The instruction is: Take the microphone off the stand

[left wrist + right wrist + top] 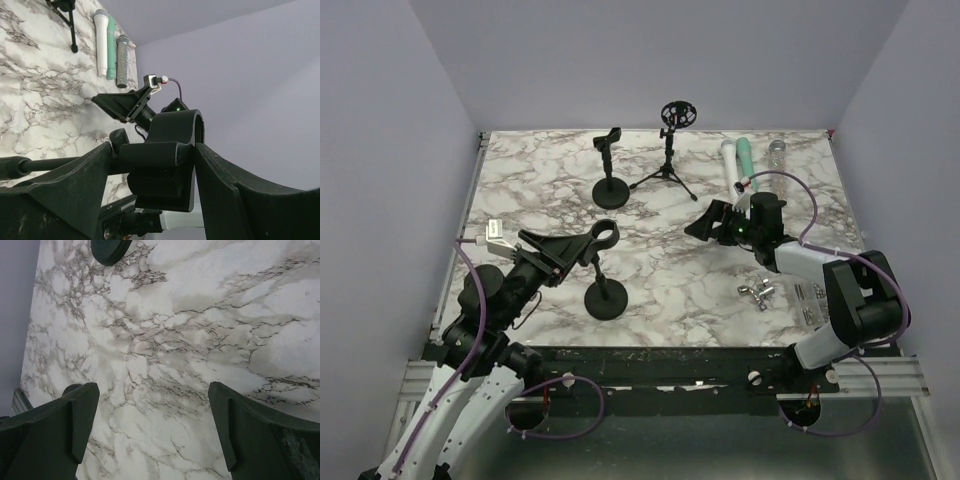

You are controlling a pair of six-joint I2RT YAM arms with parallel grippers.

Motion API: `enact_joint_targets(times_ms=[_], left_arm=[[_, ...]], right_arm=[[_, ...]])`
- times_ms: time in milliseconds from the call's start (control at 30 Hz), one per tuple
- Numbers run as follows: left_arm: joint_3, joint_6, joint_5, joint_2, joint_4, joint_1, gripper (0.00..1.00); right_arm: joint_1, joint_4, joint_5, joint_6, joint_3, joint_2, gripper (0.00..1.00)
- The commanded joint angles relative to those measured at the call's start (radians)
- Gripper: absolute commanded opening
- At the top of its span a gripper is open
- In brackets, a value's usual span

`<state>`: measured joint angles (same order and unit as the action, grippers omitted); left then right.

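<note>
My left gripper (582, 248) is shut on the empty C-shaped clip (606, 235) of the near black microphone stand, whose round base (605, 303) rests on the marble table. In the left wrist view the clip (165, 150) sits tight between both fingers (75, 190) of the gripper (155, 165). Three microphones lie at the back right: white (730, 163), green (746, 160) and silver (776, 155). They also show in the left wrist view (111, 47). My right gripper (708, 222) is open and empty above bare marble (152, 430).
A second black stand (611, 190) with an empty clip and a tripod with a ring mount (672, 115) stand at the back centre. Small metal parts (760, 292) and a clear bag (810, 302) lie at the near right. A round stand base (111, 247) shows in the right wrist view.
</note>
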<state>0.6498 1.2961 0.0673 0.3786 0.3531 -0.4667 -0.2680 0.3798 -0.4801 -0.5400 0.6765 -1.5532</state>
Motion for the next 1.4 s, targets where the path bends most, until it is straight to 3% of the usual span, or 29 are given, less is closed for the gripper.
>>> enact_joint_targets(times_ms=[0,200,467,767,900,1100,1367], left_arm=[[-0.133,-0.026,-0.059,-0.028,0.241,-0.002,0.65],[-0.238,-0.050,-0.101,-0.046,0.222,-0.001,0.65],[-0.222,-0.149,-0.126,0.022,0.250,-0.001,0.65],[-0.314,-0.136,-0.121,0.030,0.193,0.000,0.68],[-0.316,-0.134,-0.133,-0.002,0.202,-0.001,0.77],[-0.234,-0.275,-0.118,-0.042,0.188,-0.001,0.98],[0.012,-0.592,-0.178,-0.005,0.272,-0.001,0.98]], right_arm=[[0.000,0.030,0.020,0.012,-0.012,-0.026,1.00],[0.000,0.036,0.021,0.009,-0.011,-0.047,1.00],[0.000,0.036,0.031,0.007,-0.009,-0.061,1.00],[0.000,0.037,0.033,0.007,-0.008,-0.079,1.00],[0.000,0.036,0.037,0.011,-0.009,-0.077,1.00],[0.000,0.029,0.039,0.013,-0.007,-0.078,1.00],[0.000,0.025,0.041,0.014,-0.007,-0.075,1.00]])
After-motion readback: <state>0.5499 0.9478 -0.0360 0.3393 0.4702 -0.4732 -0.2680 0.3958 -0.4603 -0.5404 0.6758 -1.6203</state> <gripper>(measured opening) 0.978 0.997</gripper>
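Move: The left hand already pinches the near stand's clip, high over the stand's round base: that base lies about 29 cm below the hand, 2 cm ahead and 2 cm right. The far stand's base is about 30 cm ahead and level sideways, on the table too; the tripod stand is roughly 34 cm ahead, 15 cm right and 18 cm lower. From the idle right hand the near stand's base is some 23 cm left, 15 cm back and 8 cm below. Keeping its pinch on the near stand's clip, the left hand pushes it about 9 cm down towards the base, drifting a little forward. There the fingers open wide to free the clip, and the hand rolls some 20 degrees, its left side rising, as it eases a couple of centimetres left and slightly up. The right hand, open and empty, sinks about 2.5 cm. ##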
